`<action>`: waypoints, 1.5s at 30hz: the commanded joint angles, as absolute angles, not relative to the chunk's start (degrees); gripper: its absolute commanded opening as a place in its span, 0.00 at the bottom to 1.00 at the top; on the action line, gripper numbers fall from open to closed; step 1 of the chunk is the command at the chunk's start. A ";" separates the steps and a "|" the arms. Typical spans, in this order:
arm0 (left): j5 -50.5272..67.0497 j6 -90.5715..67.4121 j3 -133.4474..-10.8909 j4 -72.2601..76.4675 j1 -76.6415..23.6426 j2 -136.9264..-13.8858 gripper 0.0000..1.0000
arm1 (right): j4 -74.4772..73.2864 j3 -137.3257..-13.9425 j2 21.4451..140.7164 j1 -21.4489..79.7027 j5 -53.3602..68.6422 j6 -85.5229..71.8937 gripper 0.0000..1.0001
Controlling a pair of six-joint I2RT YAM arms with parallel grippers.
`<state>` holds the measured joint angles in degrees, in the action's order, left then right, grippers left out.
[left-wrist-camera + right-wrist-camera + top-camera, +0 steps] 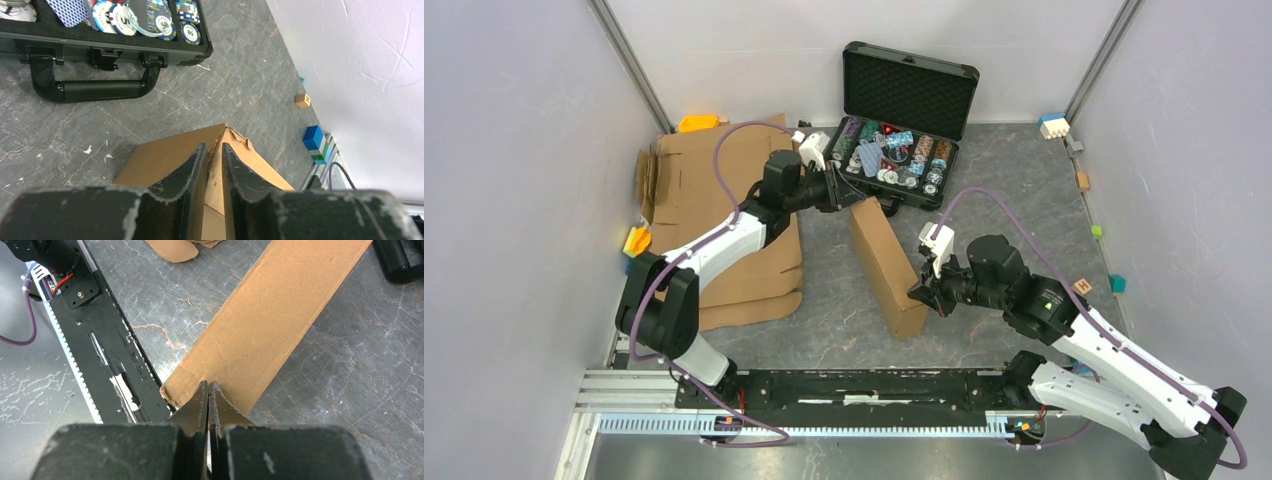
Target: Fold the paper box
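The paper box (886, 265) is a long, narrow brown cardboard shape lying on the grey table, running from near the black case toward the arms' bases. My left gripper (856, 200) is at its far end. In the left wrist view its jaws (213, 145) stand a narrow gap apart astride the box's torn top ridge (235, 137), so it is open. My right gripper (916, 295) is at the box's near end. In the right wrist view it (208, 383) is shut, its tips over the near corner of the box (280, 315), with nothing visible between them.
An open black case (904, 120) of colourful chips stands just beyond the box, its handle (95, 90) facing it. Flat cardboard sheets (714, 200) lie under the left arm. Small coloured blocks (1054, 126) line the walls. The black base rail (100, 350) runs near the box's near end.
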<state>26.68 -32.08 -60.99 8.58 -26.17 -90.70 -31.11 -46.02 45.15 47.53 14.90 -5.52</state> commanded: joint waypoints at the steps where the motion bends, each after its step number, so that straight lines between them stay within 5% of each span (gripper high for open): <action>1: 19.26 -25.49 -56.68 -0.18 -26.84 -93.41 0.27 | -30.72 -45.64 44.44 47.69 14.73 -5.63 0.01; 22: 4.55 -17.43 -56.45 -2.46 -32.35 -90.88 0.26 | -22.61 -51.15 45.56 47.66 20.27 -8.84 0.00; 33: 2.33 -17.32 -57.23 -3.14 -33.64 -90.54 0.28 | -1.68 -27.15 34.82 47.65 25.50 -17.62 0.00; 45: -2.20 -19.48 -60.03 -10.23 -32.87 -78.90 0.63 | -4.47 -30.71 33.81 47.70 25.38 -15.85 0.00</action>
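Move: The paper box stands on edge between the hands. Its middle is about 12 cm back, 5 cm right and 9 cm below the left fingertips, which are at its far top corner. From the right fingertips, shut at its near end, it is some 6 cm ahead, 5 cm left and 9 cm below. The chip case lies about 13 cm ahead and 8 cm right of the left hand; the flat cardboard, some 31 cm left and 3 cm back. The paper box's far corner is let go by the left hand, which eases forward slightly, then drops about 10 cm while drawing back and left and rolling its left side up some 25 degrees; beside the box it opens wide, rises a little and goes farther left. The shut right hand, at the near end, lifts 4–5 cm moving left, then sinks back to its old height and draws back, tilting. ##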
